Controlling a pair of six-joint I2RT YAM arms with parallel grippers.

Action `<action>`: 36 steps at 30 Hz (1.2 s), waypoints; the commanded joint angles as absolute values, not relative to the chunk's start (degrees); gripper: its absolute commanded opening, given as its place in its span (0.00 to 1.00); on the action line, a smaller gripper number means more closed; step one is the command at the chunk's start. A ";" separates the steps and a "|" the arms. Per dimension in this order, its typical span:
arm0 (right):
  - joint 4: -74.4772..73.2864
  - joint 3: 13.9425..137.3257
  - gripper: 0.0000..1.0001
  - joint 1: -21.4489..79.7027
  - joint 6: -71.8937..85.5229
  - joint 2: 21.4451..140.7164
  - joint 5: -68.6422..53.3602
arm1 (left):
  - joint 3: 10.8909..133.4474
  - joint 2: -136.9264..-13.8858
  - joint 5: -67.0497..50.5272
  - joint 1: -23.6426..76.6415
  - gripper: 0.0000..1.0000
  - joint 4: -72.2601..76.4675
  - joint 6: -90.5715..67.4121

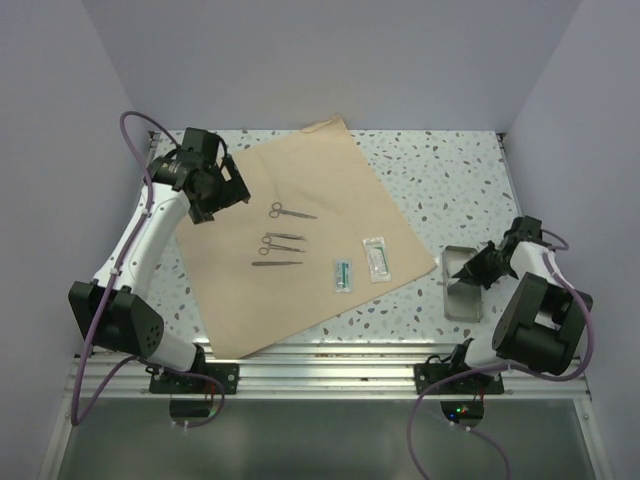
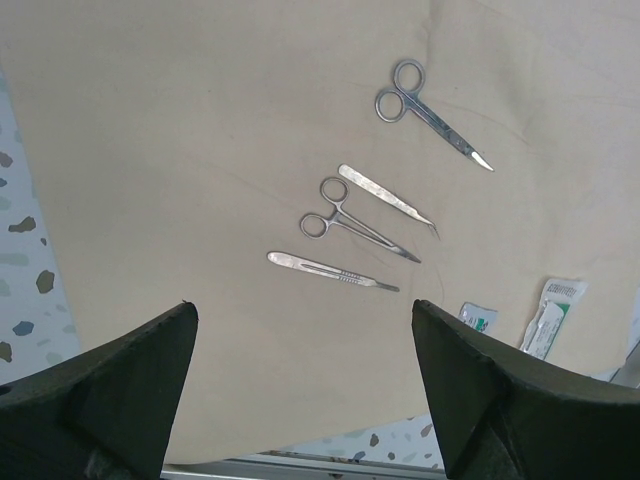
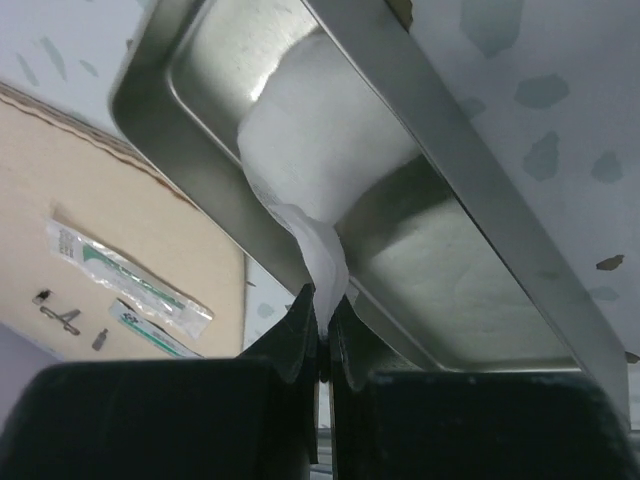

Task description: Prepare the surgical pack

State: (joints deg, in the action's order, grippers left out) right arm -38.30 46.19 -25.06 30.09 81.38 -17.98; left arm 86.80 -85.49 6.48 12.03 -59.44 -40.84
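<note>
The surgical pack [image 1: 300, 170] is a wide, flat tan sheet spread on the table; it also fills the left wrist view [image 2: 180, 130]. On it lie scissors [image 1: 290, 211], forceps [image 1: 282, 240], a scalpel handle [image 1: 277, 264] and two sealed packets [image 1: 343, 274]. My left gripper [image 1: 218, 190] hovers open and empty over the sheet's far left part [image 2: 305, 310]. My right gripper [image 1: 470, 270] is shut on a white gauze pad [image 3: 320, 150] that lies in the metal tray [image 3: 470, 160], pinching its near edge [image 3: 322, 300].
The metal tray [image 1: 462, 300] stands on the speckled table right of the sheet. The packets [image 3: 125, 270] lie near the sheet's right edge, close to the tray. Walls close in the table on the left, the back and the right.
</note>
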 commanded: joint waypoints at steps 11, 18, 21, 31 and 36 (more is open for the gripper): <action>-35.68 40.95 0.07 -26.46 27.70 82.35 -18.20 | 86.05 -85.43 4.57 12.04 0.92 -59.41 -39.29; -43.32 42.80 0.36 -26.46 26.54 80.51 -13.18 | 85.87 -85.61 3.60 12.04 0.92 -59.59 -39.02; -48.68 45.08 0.43 -26.46 27.77 78.84 -11.52 | 85.69 -85.43 3.34 12.04 0.92 -59.85 -39.11; -57.48 49.39 0.55 -25.40 27.25 74.97 -5.19 | 83.24 -84.99 1.85 12.04 0.92 -59.41 -38.94; -53.18 53.77 0.54 -16.31 29.52 75.85 -10.63 | 80.60 -84.11 -3.40 12.04 0.90 -57.14 -37.79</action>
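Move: The right hand already holds a gauze pad just above the tray. Its drop spot, a little nearer than the tray's middle, lies about 3 cm back and 4 cm below. The earlier gauze lies in the far part of the tray, some 4 cm ahead and 4 cm below, and the long packet about 19 cm left, 4 cm ahead. From the left hand, that spot is roughly 50 cm right, 12 cm back and 20 cm below. Down and slightly back into the tray goes the right hand with the gauze pinched, sinking about 3 cm in all. Near the bottom the fingers open to about half and let go of the gauze while the hand draws back, some 5 cm overall, then it rises clear, fingers tipping to point more steeply down. Late on, the wide-open left hand eases down and back a few centimetres over the cloth. ##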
